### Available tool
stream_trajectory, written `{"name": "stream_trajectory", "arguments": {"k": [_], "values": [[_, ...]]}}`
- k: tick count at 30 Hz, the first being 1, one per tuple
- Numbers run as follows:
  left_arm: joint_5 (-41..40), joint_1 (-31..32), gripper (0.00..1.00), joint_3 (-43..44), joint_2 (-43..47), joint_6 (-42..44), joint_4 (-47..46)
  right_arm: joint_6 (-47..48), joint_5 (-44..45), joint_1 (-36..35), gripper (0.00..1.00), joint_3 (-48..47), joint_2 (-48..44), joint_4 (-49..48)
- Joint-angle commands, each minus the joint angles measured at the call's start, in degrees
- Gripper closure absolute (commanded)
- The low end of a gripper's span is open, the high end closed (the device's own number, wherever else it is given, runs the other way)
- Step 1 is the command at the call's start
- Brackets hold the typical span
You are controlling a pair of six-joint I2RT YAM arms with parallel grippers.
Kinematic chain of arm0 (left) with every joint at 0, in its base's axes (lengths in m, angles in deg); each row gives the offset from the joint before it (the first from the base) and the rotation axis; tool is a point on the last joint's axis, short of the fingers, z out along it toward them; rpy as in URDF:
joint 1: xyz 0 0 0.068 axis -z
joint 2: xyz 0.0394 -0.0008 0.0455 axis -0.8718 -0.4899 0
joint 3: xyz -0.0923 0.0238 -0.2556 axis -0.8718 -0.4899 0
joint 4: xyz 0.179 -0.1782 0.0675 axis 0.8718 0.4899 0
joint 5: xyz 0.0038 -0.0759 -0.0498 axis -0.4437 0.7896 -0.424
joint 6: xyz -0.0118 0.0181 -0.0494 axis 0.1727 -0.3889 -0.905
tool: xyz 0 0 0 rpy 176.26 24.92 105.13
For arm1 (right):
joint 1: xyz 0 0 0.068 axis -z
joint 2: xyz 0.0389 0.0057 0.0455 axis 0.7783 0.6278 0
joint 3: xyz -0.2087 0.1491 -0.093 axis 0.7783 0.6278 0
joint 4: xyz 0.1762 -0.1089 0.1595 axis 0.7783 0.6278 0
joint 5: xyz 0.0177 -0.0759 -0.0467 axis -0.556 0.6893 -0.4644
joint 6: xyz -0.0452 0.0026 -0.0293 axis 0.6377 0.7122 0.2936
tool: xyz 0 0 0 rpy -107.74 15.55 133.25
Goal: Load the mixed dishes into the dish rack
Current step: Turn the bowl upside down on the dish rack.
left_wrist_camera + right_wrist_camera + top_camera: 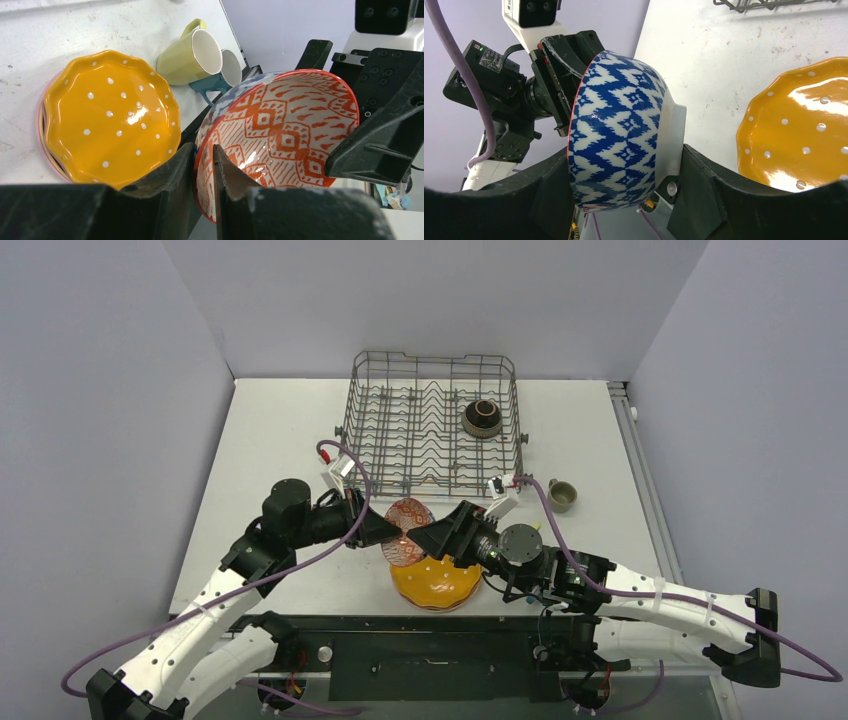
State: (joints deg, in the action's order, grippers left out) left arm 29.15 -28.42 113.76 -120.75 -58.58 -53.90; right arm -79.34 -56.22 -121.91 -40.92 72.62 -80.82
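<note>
The blue-white patterned bowl (408, 532) hangs on its side between both arms, above the table's front. Its red-patterned inside (285, 125) faces my left wrist camera. My left gripper (202, 150) pinches its rim, one finger inside and one outside. My right gripper (624, 152) spans the bowl (616, 135) from rim to base and is shut on it. The orange dotted plate (435, 585) tops a stack just below. The dish rack (430, 440) stands behind with a dark brown bowl (482, 418) in it.
A grey mug (562, 496) sits to the right of the rack's front corner. A pale-yellow mug (192, 57) and a blue mug (222, 75) stand upright beside the plate stack (110, 115), near the table's front edge.
</note>
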Motion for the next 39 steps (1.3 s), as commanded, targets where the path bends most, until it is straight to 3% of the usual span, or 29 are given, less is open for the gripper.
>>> {"name": "stream_trajectory", "arguments": {"k": [1,7,16,22,29,39], "values": [[1.42,0.27,0.79,1.12,-0.10,-0.09,-4.79,-0.14,1.97,0.24,1.00,-0.22,-1.62,-2.61],[0.51,0.27,0.68,1.20,-0.36,0.96,-3.37,0.73,3.28,0.44,1.00,-1.13,-1.99,-0.78],[-1.61,0.12,0.61,1.78,0.03,3.20,0.40,1.66,4.76,1.17,1.00,-2.13,-2.14,1.32],[-7.10,-0.16,0.57,4.15,0.35,6.72,6.79,3.04,5.74,2.73,1.00,-4.01,-1.47,5.06],[-12.91,-0.26,0.52,7.83,1.17,10.86,14.32,7.62,5.40,9.04,1.00,-8.66,0.84,11.92],[-16.19,-0.35,0.51,7.82,1.88,15.37,18.14,18.96,5.98,20.45,1.00,-17.32,9.10,20.35]]}}
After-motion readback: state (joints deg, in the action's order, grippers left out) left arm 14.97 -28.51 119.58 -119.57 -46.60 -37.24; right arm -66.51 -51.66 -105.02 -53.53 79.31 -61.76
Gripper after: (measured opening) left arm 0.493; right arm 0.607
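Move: The right hand already grips the patterned bowl, and the left fingers are still at its rim. From the right hand, the dish rack's middle lies about 25 cm ahead, 5 cm right and 18 cm below; the black bowl in the rack is some 28 cm ahead and 18 cm right, and the yellow plate some 12 cm back, 5 cm right and 20 cm down. From the left hand, the rack's middle is about 25 cm ahead and 9 cm right. Left fingers open off the bowl while right carries it some 10 cm forward, 7 right, towards the rack. ##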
